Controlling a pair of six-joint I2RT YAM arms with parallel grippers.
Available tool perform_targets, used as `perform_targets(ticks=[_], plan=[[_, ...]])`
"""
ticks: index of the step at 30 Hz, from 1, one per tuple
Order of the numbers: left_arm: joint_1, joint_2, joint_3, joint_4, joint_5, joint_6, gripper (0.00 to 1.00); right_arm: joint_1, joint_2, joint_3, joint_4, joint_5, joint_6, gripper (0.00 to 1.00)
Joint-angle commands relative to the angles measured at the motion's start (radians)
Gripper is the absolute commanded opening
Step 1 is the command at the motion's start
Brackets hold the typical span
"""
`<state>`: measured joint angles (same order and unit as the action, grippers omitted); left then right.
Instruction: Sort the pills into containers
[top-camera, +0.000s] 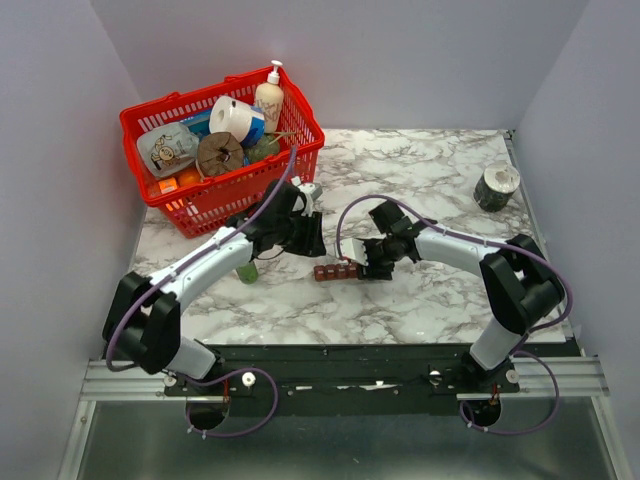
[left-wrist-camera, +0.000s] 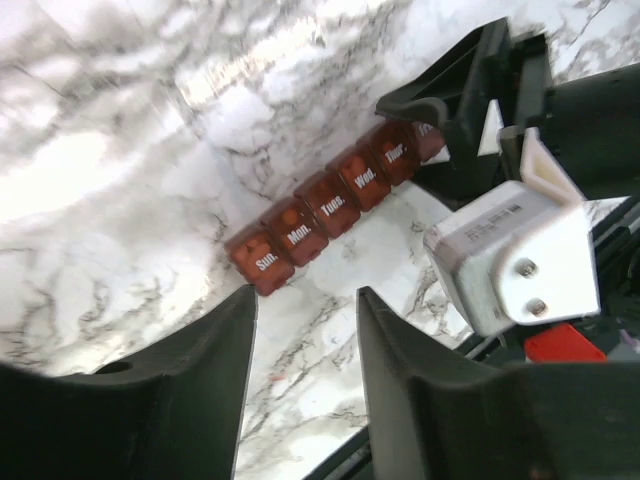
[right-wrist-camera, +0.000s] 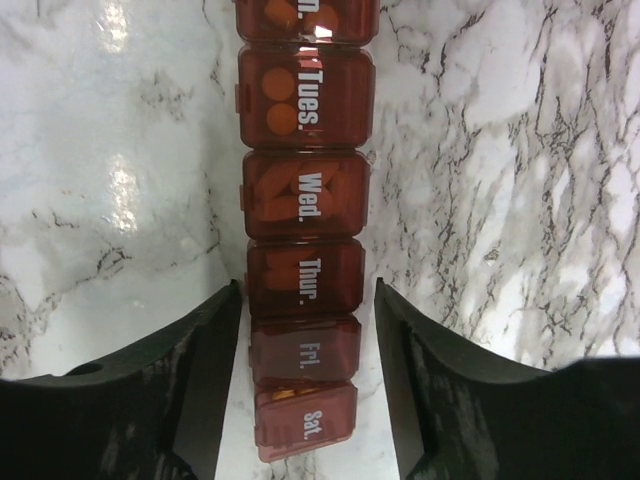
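The containers are a dark red-brown strip of day-labelled lidded compartments lying flat on the marble table. In the left wrist view the containers run from Sun. near my fingers up to the right. Round orange pills show through the closed lids of the containers. My right gripper is open and straddles the Thur.-to-Sat. end, with a gap on each side. It sits at the strip's right end in the top view. My left gripper is open and empty, just short of the Sun. end, and hovers left of the strip.
A red plastic basket full of household items stands at the back left. A green bottle stands under the left arm. A tape roll lies at the back right. The right arm's white camera block is close to my left fingers.
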<state>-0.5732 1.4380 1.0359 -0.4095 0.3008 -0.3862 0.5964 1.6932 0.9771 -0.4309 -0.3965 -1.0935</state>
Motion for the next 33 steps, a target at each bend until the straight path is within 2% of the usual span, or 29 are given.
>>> perform_targets(ticks=[1, 2, 3, 5, 6, 8, 9, 12, 15, 16, 17, 20, 22, 24, 27, 33], plan=[[0.007, -0.115, -0.023, 0.014, -0.123, 0.052, 0.63, -0.001, -0.018, 0.0, -0.054, -0.002, 0.036, 0.8], [0.007, -0.157, -0.034, 0.021, -0.146, 0.064, 0.68, -0.007, -0.044, 0.003, -0.054, -0.002, 0.041, 0.84], [0.009, -0.18, -0.04, 0.031, -0.155, 0.07, 0.71, -0.012, -0.056, 0.005, -0.061, -0.011, 0.043, 0.99], [0.01, -0.249, -0.051, 0.055, -0.166, 0.102, 0.75, -0.026, -0.098, 0.009, -0.069, -0.021, 0.047, 1.0], [0.012, -0.273, -0.053, 0.061, -0.195, 0.109, 0.82, -0.029, -0.112, 0.011, -0.078, -0.019, 0.053, 1.0], [0.022, -0.345, -0.062, 0.093, -0.21, 0.121, 0.9, -0.046, -0.145, 0.02, -0.089, -0.024, 0.078, 1.0], [0.029, -0.37, -0.068, 0.107, -0.207, 0.127, 0.99, -0.052, -0.186, 0.024, -0.094, -0.03, 0.093, 1.0], [0.065, -0.473, -0.114, 0.21, -0.172, 0.11, 0.99, -0.086, -0.281, 0.055, -0.091, -0.039, 0.197, 1.0], [0.095, -0.557, -0.143, 0.27, -0.19, 0.102, 0.99, -0.131, -0.358, 0.109, -0.059, -0.035, 0.407, 1.0], [0.098, -0.57, -0.143, 0.265, -0.212, 0.118, 0.99, -0.145, -0.404, 0.126, -0.048, -0.031, 0.554, 1.0], [0.099, -0.591, -0.136, 0.255, -0.229, 0.124, 0.99, -0.194, -0.423, 0.144, -0.045, -0.034, 0.622, 1.0], [0.102, -0.614, -0.108, 0.19, -0.253, 0.162, 0.99, -0.334, -0.486, 0.205, 0.006, -0.137, 0.936, 1.0], [0.101, -0.625, -0.094, 0.14, -0.258, 0.176, 0.99, -0.345, -0.51, 0.259, 0.029, -0.038, 1.065, 1.0], [0.102, -0.643, -0.088, 0.114, -0.269, 0.193, 0.99, -0.345, -0.543, 0.287, 0.029, 0.083, 1.124, 1.0], [0.102, -0.686, -0.096, 0.09, -0.293, 0.199, 0.99, -0.346, -0.587, 0.328, 0.027, 0.151, 1.175, 1.0], [0.102, -0.735, -0.096, 0.068, -0.316, 0.217, 0.99, -0.345, -0.652, 0.36, 0.018, 0.203, 1.175, 1.0]])
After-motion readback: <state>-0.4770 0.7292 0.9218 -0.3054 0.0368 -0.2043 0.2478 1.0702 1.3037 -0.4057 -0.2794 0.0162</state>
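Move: The pill organizer's middle lies about 8 cm to the right of my left hand, 2 cm back and some 12 cm below; from there the green container stands about 24 cm to the organizer's left, level with it. The red basket is roughly 22 cm ahead of my left hand and 20 cm to its left. My right hand straddles the organizer's far-right part, its middle about 4 cm to that hand's left; the dark canister is some 17 cm ahead and 28 cm right of it. I free my right hand from the pill organizer: its fingers spread wide first, then it climbs some 35 cm, drifting about 10 cm right and a little forward while the wrist swings round clockwise until the fingers point forward-left, nearly level. My left hand, already clear above, opens fully and rises about 19 cm and 11 cm left, away from the organizer, tipping its fingers up some 45 degrees. ##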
